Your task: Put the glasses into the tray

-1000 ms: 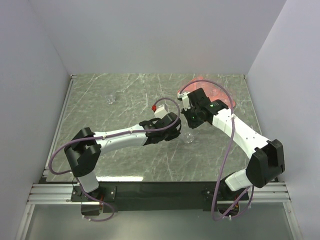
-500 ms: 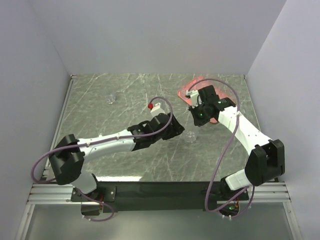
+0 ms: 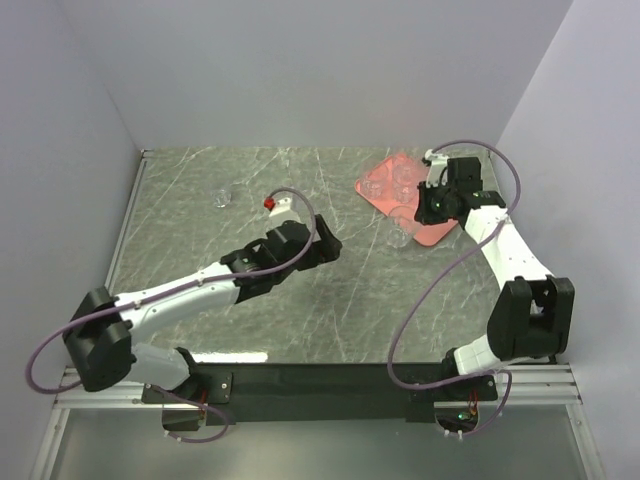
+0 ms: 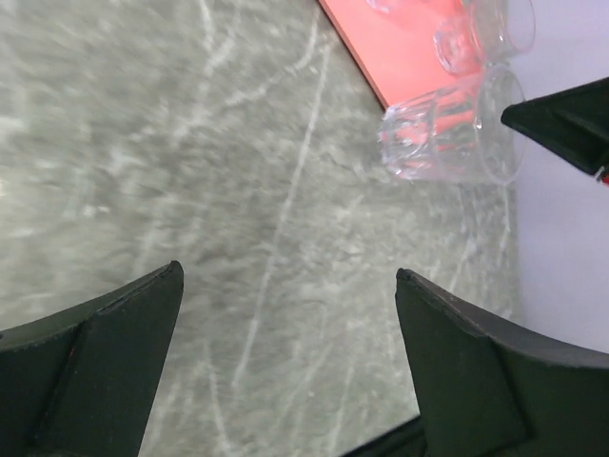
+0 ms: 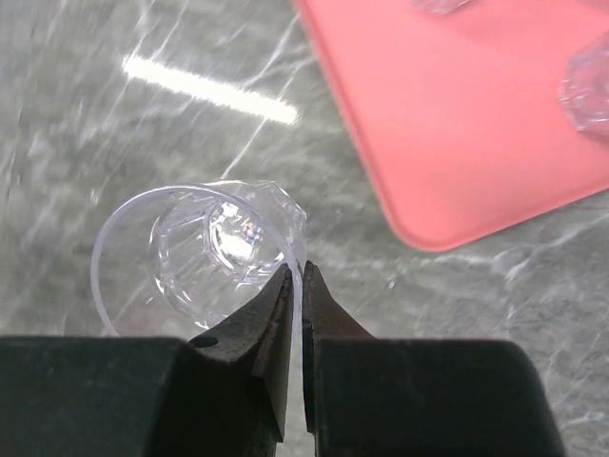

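Note:
My right gripper is shut on the rim of a clear glass and holds it over the marble, just off the near corner of the salmon-pink tray. In the top view this gripper and its glass are at the tray's near edge. Two more glasses stand on the tray. One glass stands alone at the far left. My left gripper is open and empty over bare marble mid-table, and its view shows the held glass.
The marble table is closed in by white walls at the back and both sides. A metal rail runs along the near edge by the arm bases. The right arm's cable loops over the table's right side.
My right gripper has carried the glass from mid-table back and right to the tray's edge. My left arm has stretched and its gripper has drifted left, away from the glass.

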Available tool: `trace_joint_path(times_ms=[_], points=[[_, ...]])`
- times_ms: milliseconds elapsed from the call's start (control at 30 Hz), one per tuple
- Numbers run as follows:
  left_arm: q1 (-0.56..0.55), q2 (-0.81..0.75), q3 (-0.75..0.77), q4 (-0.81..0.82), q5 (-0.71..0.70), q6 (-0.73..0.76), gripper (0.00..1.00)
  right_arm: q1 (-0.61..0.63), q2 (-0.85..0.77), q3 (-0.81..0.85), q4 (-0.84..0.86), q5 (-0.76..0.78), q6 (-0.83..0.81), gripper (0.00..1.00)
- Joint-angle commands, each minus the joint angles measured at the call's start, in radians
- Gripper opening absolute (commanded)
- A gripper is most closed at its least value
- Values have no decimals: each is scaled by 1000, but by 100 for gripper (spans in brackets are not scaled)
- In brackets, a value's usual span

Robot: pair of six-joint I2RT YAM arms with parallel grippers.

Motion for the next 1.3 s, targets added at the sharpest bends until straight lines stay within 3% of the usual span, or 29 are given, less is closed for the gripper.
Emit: trace_joint_path(times_ms=[0,300,600,1133,1267], points=[[31,-92,-23,-43,-85,98,99,-25,37,20,165,26,94,0],[130,-250,-137,-83,-88,137,99,-30,172,98,279,180,219,0],[159,-406,-232,-162,-173,123,99,-30,283,163,331,280,288,0],[266,-520,-309,-218,-231,91,99,-28,424,272,302,258,286,0],[352,-531,-326,-175,-164,85,100,-30,423,270,287,243,269,9]])
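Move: The tray's free spot by its near left edge lies about 12 cm ahead of the glass-holding right hand, 1 cm to its right and 14 cm below. A standing glass sits 7 cm beyond that spot, another 8 cm farther out and 8 cm left of it, and a third 3 cm farther out and 14 cm right of it. From the empty left hand, the lone glass is roughly 20 cm ahead, 30 cm left, 12 cm below. Right carries its glass 12 cm forward and down over the tray, open left hand sweeping 20 cm left. ##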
